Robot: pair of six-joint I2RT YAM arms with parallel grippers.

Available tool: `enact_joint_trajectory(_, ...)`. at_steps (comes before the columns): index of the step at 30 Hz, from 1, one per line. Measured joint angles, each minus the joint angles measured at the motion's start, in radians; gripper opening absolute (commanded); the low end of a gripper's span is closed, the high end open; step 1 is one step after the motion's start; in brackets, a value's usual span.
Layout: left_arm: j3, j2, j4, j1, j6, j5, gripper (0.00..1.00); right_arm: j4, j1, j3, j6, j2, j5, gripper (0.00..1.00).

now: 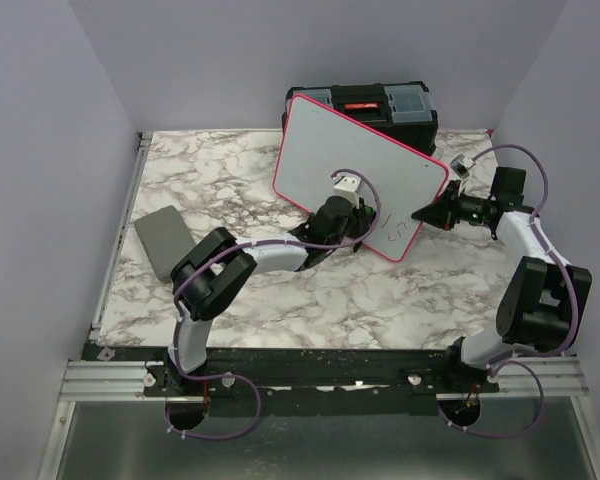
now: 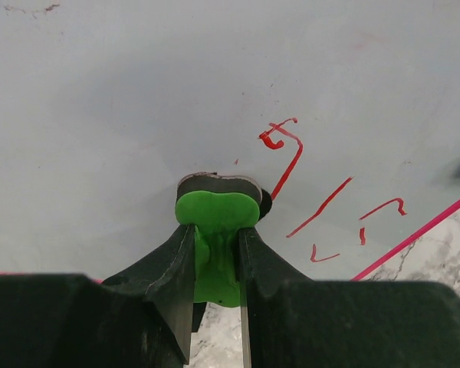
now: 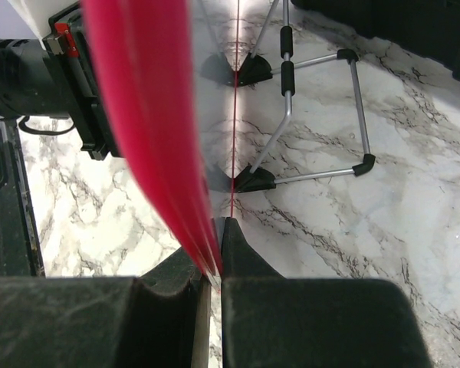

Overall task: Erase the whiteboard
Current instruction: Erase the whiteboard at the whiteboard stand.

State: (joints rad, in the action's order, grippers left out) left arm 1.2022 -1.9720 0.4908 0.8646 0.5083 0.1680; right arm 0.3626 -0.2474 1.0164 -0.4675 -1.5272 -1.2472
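The whiteboard (image 1: 325,150), white with a pink-red rim, stands tilted at the back middle of the marble table. Red handwriting (image 1: 398,232) marks its lower right part and shows up close in the left wrist view (image 2: 291,157). My left gripper (image 1: 344,196) is shut on a green eraser (image 2: 217,215), whose dark pad presses against the whiteboard's face (image 2: 138,92) just left of the red strokes. My right gripper (image 1: 427,213) is shut on the whiteboard's right edge, with the red rim (image 3: 149,123) pinched between the fingers of the right gripper (image 3: 218,234).
A black toolbox (image 1: 380,100) stands right behind the board. A small grey flat pad (image 1: 165,240) lies at the left of the table. The board's wire stand with black feet (image 3: 322,115) rests on the marble behind it.
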Motion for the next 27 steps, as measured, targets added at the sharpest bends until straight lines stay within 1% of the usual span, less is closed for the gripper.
enact_joint_trajectory(7, 0.063, 0.0, -0.066, -0.004, -0.017, 0.0, 0.0, -0.002, 0.0, 0.001, -0.001, 0.0, 0.001, 0.01)
enact_joint_trajectory(16, 0.158, 0.0, -0.047, -0.01, -0.055, 0.005, 0.0, -0.003, 0.0, 0.013, -0.002, -0.015, -0.002, 0.01)
enact_joint_trajectory(21, 0.145, -0.002, 0.002, -0.013, -0.056, 0.006, 0.0, -0.003, 0.0, 0.013, -0.002, -0.016, -0.003, 0.01)
enact_joint_trajectory(27, 0.062, -0.002, 0.106, -0.013, -0.03, 0.021, 0.0, 0.002, 0.0, 0.013, -0.002, -0.017, -0.005, 0.01)
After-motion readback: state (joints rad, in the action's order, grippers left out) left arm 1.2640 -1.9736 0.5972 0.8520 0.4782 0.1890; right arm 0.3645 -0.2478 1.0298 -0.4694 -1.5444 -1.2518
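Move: The left hand holds the green eraser at the lower part of the whiteboard. The curled leftover of the "h" lies about 3 cm to its right, 1 cm ahead and 1 cm higher; the "i" stroke is about 5 cm right, 1 cm back and 1 cm lower, and the broken "s" some 7 cm right, 2 cm back and 3 cm lower. From the right hand, which pinches the board's right edge, the "h" leftover is roughly 10 cm left, 1 cm ahead and level. The left hand keeps its grip on the green eraser and wipes up the tilted whiteboard with its pad against the face, climbing about 6.5 cm while going some 2.5 cm forward and slightly right, over the "h" leftover, then easing back down about 1.5 cm, the fingers tipping up by roughly 5 to 10 degrees on the way. The right hand stays put, still pinching the board's right edge. ##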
